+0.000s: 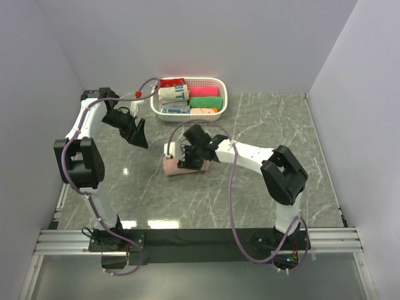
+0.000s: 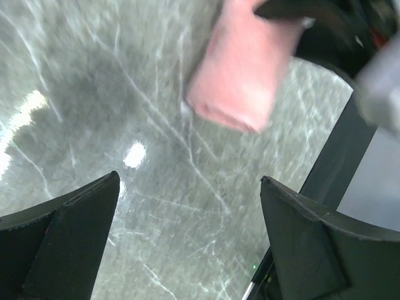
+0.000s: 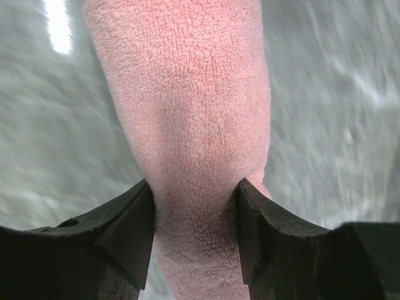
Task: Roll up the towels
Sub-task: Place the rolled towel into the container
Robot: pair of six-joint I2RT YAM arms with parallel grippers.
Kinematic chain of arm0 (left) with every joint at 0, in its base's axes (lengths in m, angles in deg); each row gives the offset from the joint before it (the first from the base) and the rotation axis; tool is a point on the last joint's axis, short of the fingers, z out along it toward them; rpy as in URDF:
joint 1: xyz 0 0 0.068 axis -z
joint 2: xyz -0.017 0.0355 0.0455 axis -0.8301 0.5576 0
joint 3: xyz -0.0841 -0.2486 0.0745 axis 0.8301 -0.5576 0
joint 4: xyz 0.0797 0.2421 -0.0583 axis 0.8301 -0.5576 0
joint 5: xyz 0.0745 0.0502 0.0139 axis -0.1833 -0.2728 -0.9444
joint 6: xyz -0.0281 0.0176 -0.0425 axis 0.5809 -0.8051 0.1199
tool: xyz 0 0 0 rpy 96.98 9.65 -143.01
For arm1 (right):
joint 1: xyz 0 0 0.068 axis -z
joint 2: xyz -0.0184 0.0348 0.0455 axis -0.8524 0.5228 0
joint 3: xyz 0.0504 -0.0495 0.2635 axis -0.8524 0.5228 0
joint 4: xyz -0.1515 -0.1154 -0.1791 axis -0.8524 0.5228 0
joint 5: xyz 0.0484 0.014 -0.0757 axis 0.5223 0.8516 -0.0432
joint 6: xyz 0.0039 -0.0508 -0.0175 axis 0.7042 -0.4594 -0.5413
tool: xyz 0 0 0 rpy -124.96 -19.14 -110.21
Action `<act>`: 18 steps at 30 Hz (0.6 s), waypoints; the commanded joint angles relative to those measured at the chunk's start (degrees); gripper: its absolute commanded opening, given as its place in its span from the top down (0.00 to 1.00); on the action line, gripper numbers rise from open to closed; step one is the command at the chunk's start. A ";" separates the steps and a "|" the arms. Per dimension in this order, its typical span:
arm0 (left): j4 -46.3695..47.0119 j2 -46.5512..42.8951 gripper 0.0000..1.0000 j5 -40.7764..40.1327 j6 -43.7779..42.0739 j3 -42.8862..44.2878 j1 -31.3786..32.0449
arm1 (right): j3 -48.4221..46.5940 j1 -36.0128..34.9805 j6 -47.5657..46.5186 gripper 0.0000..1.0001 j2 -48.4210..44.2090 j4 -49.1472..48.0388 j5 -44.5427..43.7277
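The salmon-pink towel is held rolled into a short thick bundle just above the marble table, near its middle. My right gripper is shut on it. In the right wrist view both fingers press into the terry cloth from either side around my right gripper. My left gripper hangs above the table to the left of the roll, clear of it. It is open, with only bare marble between its fingers. The roll shows at the top of the left wrist view, one end of it under the right arm.
A white plastic basket stands at the back of the table. It holds a red bundle, a cream cloth with blue letters, a magenta bundle and a green one. Grey walls close in on three sides.
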 commanded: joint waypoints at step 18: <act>2.08 -7.82 0.01 11.00 7.23 -0.50 0.10 | -25.25 27.76 -5.92 1.00 -2.68 13.00 -2.15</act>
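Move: The right hand already grips the rolled towel low over the table; the container's middle is about 24 cm ahead and 1 cm to the right, slightly below. In the container, the orange towel lies some 20 cm ahead and 7 right, the green one 24 ahead and 8 right, the grey-blue one 21 ahead and 4 left. From the empty left hand the container is about 15 cm ahead, 17 right and 10 lower. Keeping its pinch on the rolled towel, the right hand carries it forward and to the right, about 15 cm each way, towards the container's front right side. It stays low at first, then climbs some 10 cm at quickening speed, the wrist turning about 25 degrees clockwise. The open left hand rises 5 cm, touching nothing. ##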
